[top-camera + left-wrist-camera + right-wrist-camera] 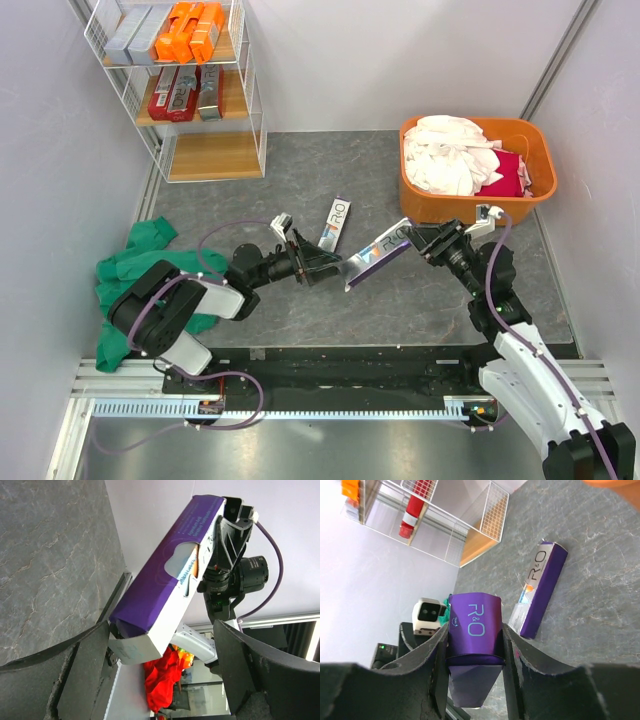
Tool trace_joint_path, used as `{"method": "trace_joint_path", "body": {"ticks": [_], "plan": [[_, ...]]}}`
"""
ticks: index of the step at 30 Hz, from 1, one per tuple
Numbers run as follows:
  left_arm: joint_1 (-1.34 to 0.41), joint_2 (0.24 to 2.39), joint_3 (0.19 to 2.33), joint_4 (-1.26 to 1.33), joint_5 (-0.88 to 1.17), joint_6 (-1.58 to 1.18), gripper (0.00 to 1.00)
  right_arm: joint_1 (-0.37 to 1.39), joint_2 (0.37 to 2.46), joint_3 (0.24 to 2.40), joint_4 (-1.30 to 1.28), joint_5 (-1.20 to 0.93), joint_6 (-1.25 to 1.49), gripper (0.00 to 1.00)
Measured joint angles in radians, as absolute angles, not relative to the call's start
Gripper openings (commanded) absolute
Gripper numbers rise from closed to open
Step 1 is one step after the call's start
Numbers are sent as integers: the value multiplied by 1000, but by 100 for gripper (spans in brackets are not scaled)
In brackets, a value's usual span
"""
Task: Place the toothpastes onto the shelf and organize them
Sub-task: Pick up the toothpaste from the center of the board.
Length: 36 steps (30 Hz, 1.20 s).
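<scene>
My right gripper [425,240] [475,630] is shut on one end of a purple-and-white R&O toothpaste carton [375,255] [472,625] and holds it slanted above the table. The carton's [165,575] other end sits between the fingers of my left gripper [325,268] [160,630], which is open; one finger is close against it and the other stands apart. A second R&O carton [335,222] [542,587] lies flat on the table just behind. The white wire shelf [215,155] [475,545] stands far left. Silver and orange cartons fill its top tier, red ones the middle, and the bottom board is bare.
An orange tub [520,205] of white and red laundry stands at the right, just behind my right arm. A green cloth [135,265] lies bunched at the left beside my left arm. Walls close in the table on three sides.
</scene>
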<state>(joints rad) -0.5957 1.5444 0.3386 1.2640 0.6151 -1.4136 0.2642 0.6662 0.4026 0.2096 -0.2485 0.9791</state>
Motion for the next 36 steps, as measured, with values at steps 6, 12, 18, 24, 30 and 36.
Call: {"method": "trace_joint_path", "body": {"ticks": [6,12,18,24,30,36], "plan": [[-643,1636,405,1297,623,-1445,86,264,635,403,233,-225,1011,42],[-700,1769,455,1325,631,-1536,79,260,628,402,244,-200,1015,42],[-726,1800,467,1341,623,-1562,79,258,627,402,232,-184,1007,42],[-731,1764,469,1340,607,-1558,80,258,625,384,269,-186,1053,42],[-741,1729,475,1337,591,-1546,73,258,609,340,323,-201,1125,42],[-742,1728,487,1335,589,-1546,64,258,568,314,315,-199,1144,43]]}}
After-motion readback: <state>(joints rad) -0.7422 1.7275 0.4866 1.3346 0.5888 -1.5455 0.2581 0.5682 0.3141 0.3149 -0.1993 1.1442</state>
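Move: Some 9 cm to the left hand's right, 2 cm ahead and 2 cm above is the middle of the held toothpaste, its near end hanging close to the left fingertips. From the right hand that middle is about 7 cm left, 5 cm back and 3 cm below; the second toothpaste is some 16 cm left, 8 cm ahead and 19 cm below, which puts it roughly 14 cm ahead of the left hand, 1 cm right and 14 cm below. Reaching right by about 5 cm, the left hand brings its open fingers around the lower free end of the toothpaste, dipping nearly 3 cm on the way and rising again, with a slight clockwise swing; its fingers then begin to close but stay well open. The right hand keeps its grip on the other end, lifts about 2 cm and rolls some 10 degrees, left side up. ##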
